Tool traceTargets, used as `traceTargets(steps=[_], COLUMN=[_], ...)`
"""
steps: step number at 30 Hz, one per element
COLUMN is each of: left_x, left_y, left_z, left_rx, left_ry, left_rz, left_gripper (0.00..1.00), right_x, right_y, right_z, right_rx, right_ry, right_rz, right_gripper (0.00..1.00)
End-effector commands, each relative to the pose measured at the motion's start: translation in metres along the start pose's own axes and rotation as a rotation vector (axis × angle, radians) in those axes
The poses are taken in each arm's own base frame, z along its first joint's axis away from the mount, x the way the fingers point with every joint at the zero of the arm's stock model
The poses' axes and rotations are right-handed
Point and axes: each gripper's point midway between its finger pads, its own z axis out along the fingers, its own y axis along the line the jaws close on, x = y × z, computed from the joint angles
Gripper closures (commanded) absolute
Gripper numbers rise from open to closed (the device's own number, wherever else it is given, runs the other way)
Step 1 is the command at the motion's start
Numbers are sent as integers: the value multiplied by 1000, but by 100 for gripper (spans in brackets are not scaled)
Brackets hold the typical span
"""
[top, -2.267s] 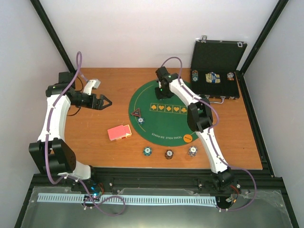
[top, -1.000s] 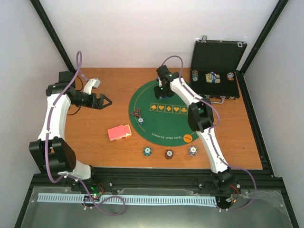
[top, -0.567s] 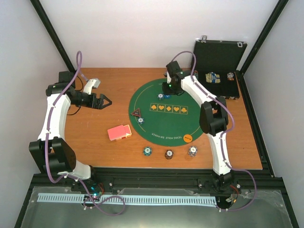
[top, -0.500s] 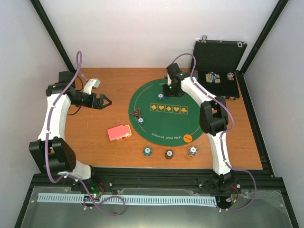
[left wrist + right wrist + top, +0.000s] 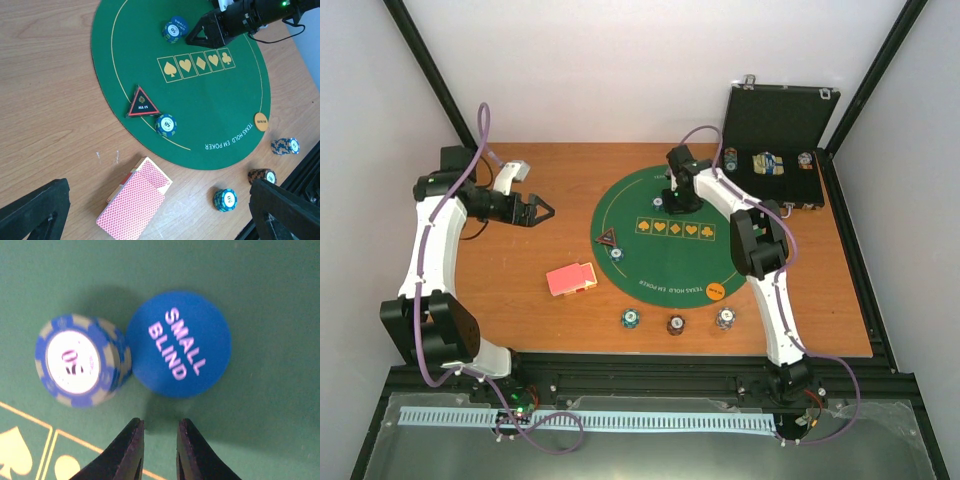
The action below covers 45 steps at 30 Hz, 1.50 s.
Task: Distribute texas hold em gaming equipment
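On the green felt mat [image 5: 670, 262] a blue disc [image 5: 178, 343] reading SMALL BLIND lies against a blue chip stack [image 5: 80, 360]. My right gripper [image 5: 159, 437] hovers just short of the disc, jaws a narrow gap apart and empty. A dark red-edged triangle [image 5: 143, 103] and another chip stack [image 5: 166, 125] sit at the mat's left edge, and an orange disc [image 5: 261, 121] near its front. Red-backed cards [image 5: 135, 200] lie stacked on the wood. My left gripper [image 5: 542, 212] stands wide open and empty above the table's left side.
Three chip stacks [image 5: 631, 319] [image 5: 675, 325] [image 5: 725, 318] stand on the wood in front of the mat. The black case [image 5: 775, 120] stands open at the back right, with more chips in its tray. Black frame posts bound the table.
My right gripper drew back off the blue chip stack, which now shows beside the disc, and its jaws have narrowed. The left arm shifted slightly toward the back.
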Motion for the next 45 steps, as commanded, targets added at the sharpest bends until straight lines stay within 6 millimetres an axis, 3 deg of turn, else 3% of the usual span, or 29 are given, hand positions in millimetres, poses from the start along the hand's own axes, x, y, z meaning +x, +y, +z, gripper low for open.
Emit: traceTargets(steps=[1,9,16,23,27,30,34,38,41,45], left_x=[-14,-18,-18,-17,-14,-11,-4,0,4,10], left_y=[-7,-3,2,7,7,6,4,0,-2,-3], left_z=[-11,-8,-4,1,1,0,-1,-3,-4,-4], left_rx=[2,9,10,11,6,-3,-6,-4,-9,-11], left_ry=[-32,-29,-20,-10,-7,-2,9,3,2,10], left_rz=[29,28,21,10,8,12,11,10,8,7], left_gripper=[0,0,0,0,0,0,0,0,0,0], right_x=[-12,-33,-69,-73,-74,-73,-37,20,82,143], right_y=[-13,-25,-21,-28,-27,-14,13,42,57,76], right_z=[13,30,22,19,-4,-51,-97,-130,-131,-138], right_rx=[31,57,25,62,71,52,61,45,45,22], right_ry=[-8,-38,-137,-156,-175,-227,-260,-264,-201,-171], right_rz=[3,-8,-4,10,16,9,-33,-71,-95,-116], right_gripper=[78,78,78,78,74,65,43,30,25,24])
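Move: The blue small blind button lies flat some 4 cm ahead of my right hand and about 1 cm to its left, roughly 1 cm lower. The blue chip stack beside it is about 1 cm ahead and 5 cm left of that hand; the printed row of card suits runs across the mat about 5 cm behind it. From my idle left hand, the button is roughly 14 cm ahead, 26 cm right and 22 cm below. With my right fingertips nearly shut and kept low over the mat, I slide my hand forward about 7.5 cm, past the right side of the chip stack, pushing the small blind button along. Then I open the fingers wide and pull back some 22 cm while rising about 12 cm, passing over the suit row with the fingers tilting farther forward. ##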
